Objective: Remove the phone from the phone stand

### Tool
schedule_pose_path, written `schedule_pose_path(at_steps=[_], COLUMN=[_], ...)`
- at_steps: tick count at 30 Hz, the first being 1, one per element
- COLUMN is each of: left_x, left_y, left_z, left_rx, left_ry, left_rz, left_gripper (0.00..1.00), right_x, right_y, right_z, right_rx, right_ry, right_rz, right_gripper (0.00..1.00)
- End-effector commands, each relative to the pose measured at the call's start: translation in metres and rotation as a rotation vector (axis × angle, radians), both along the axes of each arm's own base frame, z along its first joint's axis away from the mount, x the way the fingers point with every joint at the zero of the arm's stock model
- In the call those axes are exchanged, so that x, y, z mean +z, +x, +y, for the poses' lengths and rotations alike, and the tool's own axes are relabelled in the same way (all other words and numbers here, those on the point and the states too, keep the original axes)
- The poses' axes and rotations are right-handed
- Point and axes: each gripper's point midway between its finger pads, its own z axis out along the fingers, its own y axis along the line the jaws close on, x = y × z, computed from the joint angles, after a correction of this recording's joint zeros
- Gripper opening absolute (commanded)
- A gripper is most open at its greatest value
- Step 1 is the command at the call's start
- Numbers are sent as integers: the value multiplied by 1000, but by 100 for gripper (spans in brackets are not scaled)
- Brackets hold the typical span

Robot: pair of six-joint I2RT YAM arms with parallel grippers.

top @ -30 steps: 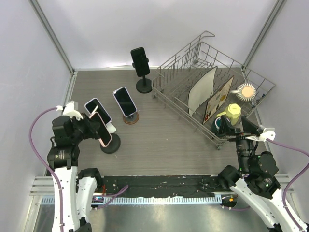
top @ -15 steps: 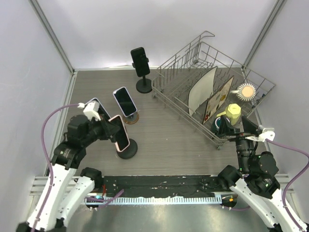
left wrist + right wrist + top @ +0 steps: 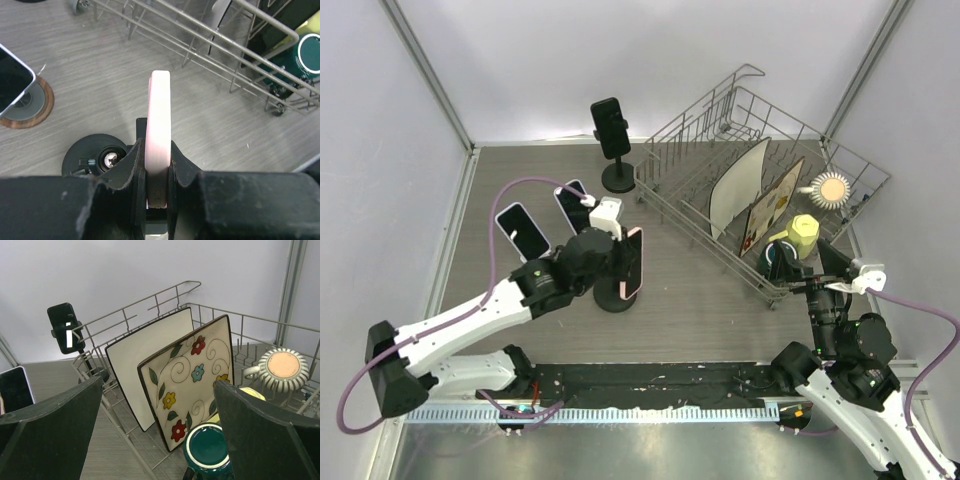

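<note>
A pink-cased phone point(image 3: 632, 262) stands edge-on in the middle of the table, with my left gripper point(image 3: 618, 262) shut on it. The left wrist view shows the jaws pressed on both flat sides of the pink phone point(image 3: 158, 110); the left gripper point(image 3: 158, 150) holds its upper part. The phone stand's black round base point(image 3: 615, 298) lies right under the phone, low and left in the wrist view point(image 3: 95, 155). I cannot tell whether the base touches the table. My right gripper point(image 3: 805, 262) is open beside the dish rack, with nothing between its fingers point(image 3: 55, 430).
A wire dish rack point(image 3: 665, 170) at the right holds plates point(image 3: 190, 380), a teal mug point(image 3: 210, 450) and a cup. More phones on stands: white-cased point(image 3: 523, 228), one on a wooden base point(image 3: 578, 208), and a black one point(image 3: 610, 125) at the back.
My left arm has swung from the table's left side to its middle, taking the pink phone and the black stand base along. The right arm has stayed put.
</note>
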Motion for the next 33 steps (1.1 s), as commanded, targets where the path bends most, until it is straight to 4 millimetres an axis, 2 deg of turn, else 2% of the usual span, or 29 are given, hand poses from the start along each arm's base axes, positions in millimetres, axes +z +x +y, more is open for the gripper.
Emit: schedule_pose_path(at_steps=[1,3,5,6,11,12,14,15,17,18,19,21,22,23,24,25,26,27,28,29,30,32,33], left_x=[48,46,38,35,28,29,32,36,42,48,57,64,79,80,91,97,100,108,111,114,116,114,107], left_y=[34,35,36,36,34,33,33,32,29,28,28,28,31,31,31,39,36,38,48,49,47,49,48], left_z=[-15,-19,-23,-23,-25,-25,-25,-24,-26,-24,-23,-17,-10,-8,-6,9,7,14,36,42,47,69,75], left_rx=[136,147,151,162,148,146,134,129,101,99,98,87,93,70,53,75,14,7,49,39,15,51,44], left_ry=[-68,-74,-65,-64,-57,-58,-52,-59,-64,-72,-80,-58,-76,-63,-81,-87,-110,-132,-139,-148,-148,-114,-71], left_rz=[-151,-138,-123,-117,-101,-103,-111,-115,-123,-129,-137,-144,-161,-156,-162,-161,-139,-137,-131,-124,-126,-127,-134], left_gripper=[0,0,6,13,29,40,50,60,69,78,83,92,94,95,97,97,97,97,97,97,97,97,97], right_x=[12,13,15,16,29,27,31,31,29,21,26,19,32,22,20,29,22,18,24,15,14,10,4], right_y=[-5,-6,-7,-8,-16,-13,-13,-12,-5,-2,4,9,8,15,16,16,20,23,24,26,26,28,32], right_z=[4,6,6,9,13,17,22,26,35,40,49,63,69,87,95,102,117,123,129,144,150,162,168], right_rx=[36,50,59,75,127,133,160,175,192,200,218,255,285,335,367,393,443,460,483,534,560,601,610], right_ry=[-4,-6,-3,-5,16,0,-2,4,-9,0,-15,-43,-42,-86,-106,-113,-142,-160,-159,-177,-182,-162,-161], right_rz=[-40,-42,-44,-46,-51,-30,1,21,89,151,189,271,270,331,362,363,408,437,440,481,494,523,549], right_gripper=[98,98,98,98,98,98,98,98,98,98,98,98,98,98,98,98,98,98,98,98,98,99,98])
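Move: The left fingers still grip the pink-edged phone, its middle some 2 cm to their right and 1 cm ahead. From this hand the white-framed phone sits about 14 cm ahead, 11 cm left and 5 cm lower. From the right hand the pink-edged phone lies roughly 28 cm left, 4 cm ahead and 9 cm below, while the white plate stands 17 cm ahead, 8 cm left and 8 cm below. Left fingers free the phone and rise about 11 cm leftward; right hand sweeps 14 cm left towards it. ##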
